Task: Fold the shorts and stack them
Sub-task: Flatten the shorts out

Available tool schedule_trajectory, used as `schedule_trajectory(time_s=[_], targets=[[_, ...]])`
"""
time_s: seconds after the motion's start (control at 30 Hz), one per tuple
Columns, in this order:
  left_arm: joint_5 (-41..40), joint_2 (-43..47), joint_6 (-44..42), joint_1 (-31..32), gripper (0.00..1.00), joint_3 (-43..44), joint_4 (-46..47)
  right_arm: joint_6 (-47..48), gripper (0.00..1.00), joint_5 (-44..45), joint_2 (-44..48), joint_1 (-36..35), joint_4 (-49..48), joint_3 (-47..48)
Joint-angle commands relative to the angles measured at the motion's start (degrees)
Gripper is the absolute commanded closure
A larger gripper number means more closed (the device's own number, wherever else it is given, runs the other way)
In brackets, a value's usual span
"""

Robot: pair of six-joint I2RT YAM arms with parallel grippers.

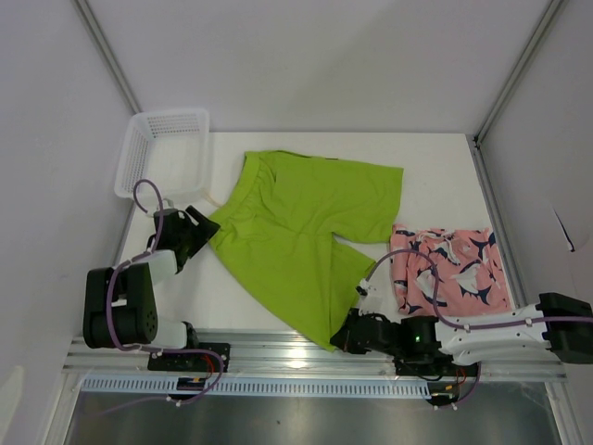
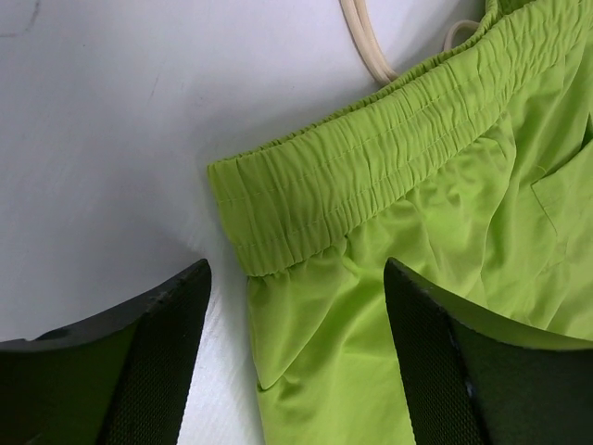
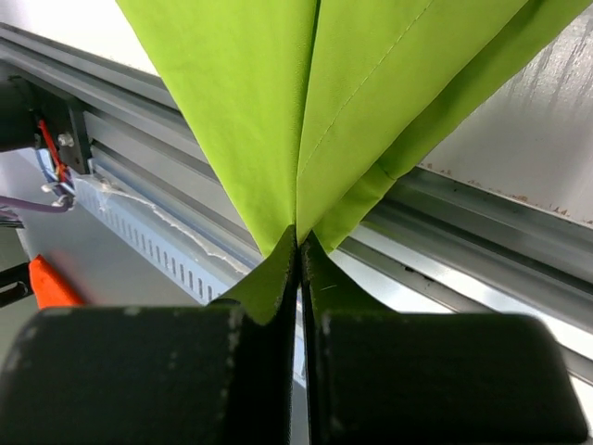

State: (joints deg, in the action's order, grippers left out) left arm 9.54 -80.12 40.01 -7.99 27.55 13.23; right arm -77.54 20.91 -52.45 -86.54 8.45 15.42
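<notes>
The lime green shorts (image 1: 296, 222) lie spread flat across the middle of the table, waistband toward the left. My left gripper (image 1: 195, 232) is at the waistband's near corner. In the left wrist view the left gripper (image 2: 296, 269) is open, and its fingers (image 2: 157, 343) straddle the green fabric (image 2: 445, 185) just below the elastic band. My right gripper (image 1: 347, 338) is at the table's near edge, shut on a leg hem of the green shorts (image 3: 278, 111). That hem is pinched at the fingertips of the right gripper (image 3: 298, 243). The pink fish-print shorts (image 1: 449, 269) lie folded at the right.
A white mesh basket (image 1: 162, 153) stands at the back left corner. A cream drawstring (image 2: 366, 46) trails from the waistband onto the white table. Metal rails (image 1: 306, 357) run along the near edge, and enclosure walls surround the table.
</notes>
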Motion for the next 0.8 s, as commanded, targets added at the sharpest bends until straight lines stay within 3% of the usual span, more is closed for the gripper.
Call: schedule_trajectory(time_s=[0.0, 0.27, 0.63, 0.77], targets=[[1.4, -0.7, 1.3, -0.6, 0.23, -1.3, 2.4, -2.3, 1.0, 4.3, 2.3, -1.3, 1.6, -0.2], [3.0, -2.8, 1.7, -0.6, 0.29, -0.9, 3.0, -3.3, 1.0, 5.5, 4.5, -3.3, 2.9, 0.2], [4.2, -5.0, 1.9, -0.6, 0.72, 0.3, 2.9, -4.3, 1.0, 6.3, 7.1, -4.2, 3.9, 0.2], [4.3, -5.0, 1.7, -0.6, 0.81, 0.5, 2.8, -4.9, 1.0, 6.3, 9.1, -4.3, 6.2, 0.0]])
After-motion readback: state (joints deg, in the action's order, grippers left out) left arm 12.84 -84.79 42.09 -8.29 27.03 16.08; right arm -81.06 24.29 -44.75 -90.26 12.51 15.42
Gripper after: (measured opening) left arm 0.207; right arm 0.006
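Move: The waistband's left corner on the green shorts lies almost under the open left fingers, about 1 cm to their right and 2 cm below. The drawstring is some 6 cm ahead of that hand, straight on, and the white basket about 18 cm ahead and 12 cm left. From the right hand, which still holds a leg hem corner, the waistband corner lies roughly 29 cm ahead and 30 cm left, the folded pink shorts 18 cm ahead and 29 cm right. The green shorts' waistband corner is pinched by the left fingers, which sink about 2 cm onto the cloth while easing 1 cm right and closing from wide open to nearly shut. The leg hem corner stays gripped in the right hand, which lifts it about 2.5 cm in two small rises, drifting slightly back towards the base. ##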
